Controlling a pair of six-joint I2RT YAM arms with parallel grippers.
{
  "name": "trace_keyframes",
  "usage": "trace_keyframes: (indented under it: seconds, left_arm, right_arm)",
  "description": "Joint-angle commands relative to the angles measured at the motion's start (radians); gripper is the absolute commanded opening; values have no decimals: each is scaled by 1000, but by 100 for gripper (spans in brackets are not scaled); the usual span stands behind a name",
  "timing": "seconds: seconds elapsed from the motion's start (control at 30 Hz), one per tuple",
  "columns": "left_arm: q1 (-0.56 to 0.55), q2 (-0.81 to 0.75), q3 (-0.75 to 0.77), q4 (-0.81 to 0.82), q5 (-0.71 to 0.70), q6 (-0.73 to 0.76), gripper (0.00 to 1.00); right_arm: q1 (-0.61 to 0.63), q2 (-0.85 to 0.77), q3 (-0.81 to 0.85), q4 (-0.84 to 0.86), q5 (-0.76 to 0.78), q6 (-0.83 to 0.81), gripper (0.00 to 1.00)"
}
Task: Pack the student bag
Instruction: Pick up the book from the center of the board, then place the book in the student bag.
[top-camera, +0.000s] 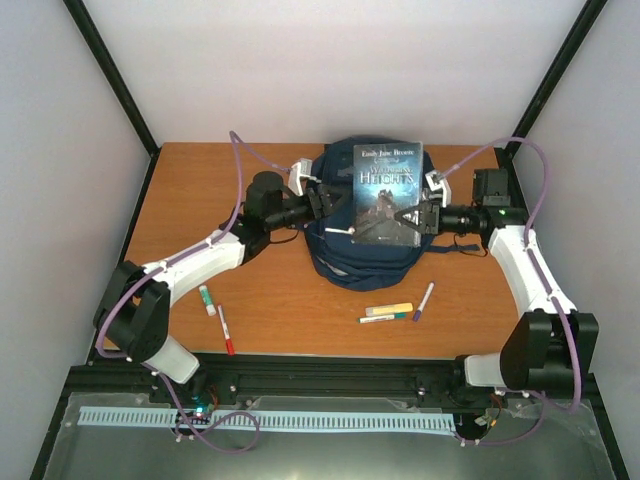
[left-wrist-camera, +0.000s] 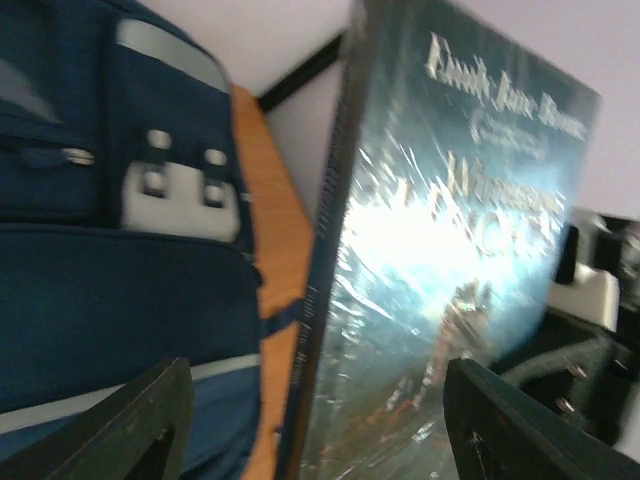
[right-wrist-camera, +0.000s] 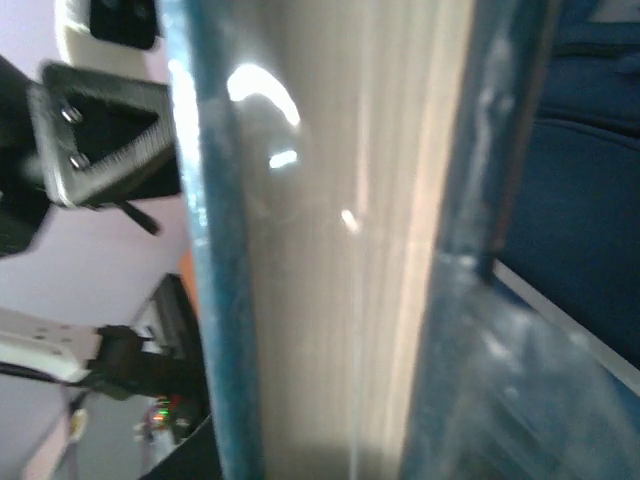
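Note:
The student bag (top-camera: 340, 262), navy with white stripes, lies in the middle of the table; its front pockets show in the left wrist view (left-wrist-camera: 110, 290). A dark teal paperback book (top-camera: 386, 190) is held roughly flat over the bag. My right gripper (top-camera: 413, 216) is shut on the book's lower right edge, and the pale page edge (right-wrist-camera: 340, 250) fills its wrist view. My left gripper (top-camera: 327, 205) stands open at the book's left side. Its fingers (left-wrist-camera: 150, 420) are spread wide either side of the spine (left-wrist-camera: 325, 250) and do not touch it.
Loose on the wooden table (top-camera: 200, 200) in front of the bag are a red marker (top-camera: 226, 331), a green-capped marker (top-camera: 207, 299), a yellow highlighter (top-camera: 389, 309), a green pen (top-camera: 383, 318) and a purple pen (top-camera: 423, 300). Black frame posts stand at the back corners.

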Motion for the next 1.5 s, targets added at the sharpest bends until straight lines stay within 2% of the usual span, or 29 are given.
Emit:
trace_keyframes:
  seconds: [0.0,0.1,0.17,0.27,0.47,0.73,0.9,1.2,1.4,1.47]
  left_arm:
    - [2,8,117,-300,-217,159,70]
    - [30,90,190,-422,-282,165,60]
    - [60,146,218,-439,-283,132,54]
    - [93,228,271,-441,-304,120,54]
    - [129,430,515,-560,-352,161,54]
    - [168,647,752,-668,-393,193,55]
    - [190,748,885,-737,-428,244,52]
    - [223,869,1040,-795,-308,318,51]
    - [223,897,1060,-791,-276,330,43]
    - [222,903,1062,-789,-267,336,36]
  right_arm:
    - [-29,-120,-67,49,127,-161,3]
    - [-35,-192,-148,86,201,-202,3]
    - [-35,-229,-171,94,238,-217,3]
    - [-35,-259,-165,74,293,-235,3]
    - [-38,-272,-152,33,313,-242,3]
    - [-45,-379,-246,79,367,-249,3]
    - [-51,-387,-252,78,378,-256,3]
    - [-55,-369,-264,91,385,-264,3]
    - [-59,-364,-266,93,394,-262,3]
    - [-64,-366,-267,94,394,-262,3]
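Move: The left hand is empty and already open; the bag's far left edge lies about 23 cm ahead, 7 cm left and 20 cm below. The bag's middle is some 14 cm ahead and 9 cm right of it, the book 10 cm right and about level. The right hand already grips the book, whose middle is some 5 cm ahead and 3 cm left; the bag's right edge lies about 18 cm ahead, 11 cm right, 21 cm below. Left reaches some 23 cm forward, 19 down, to the bag's left edge; right carries the held book rightward. ##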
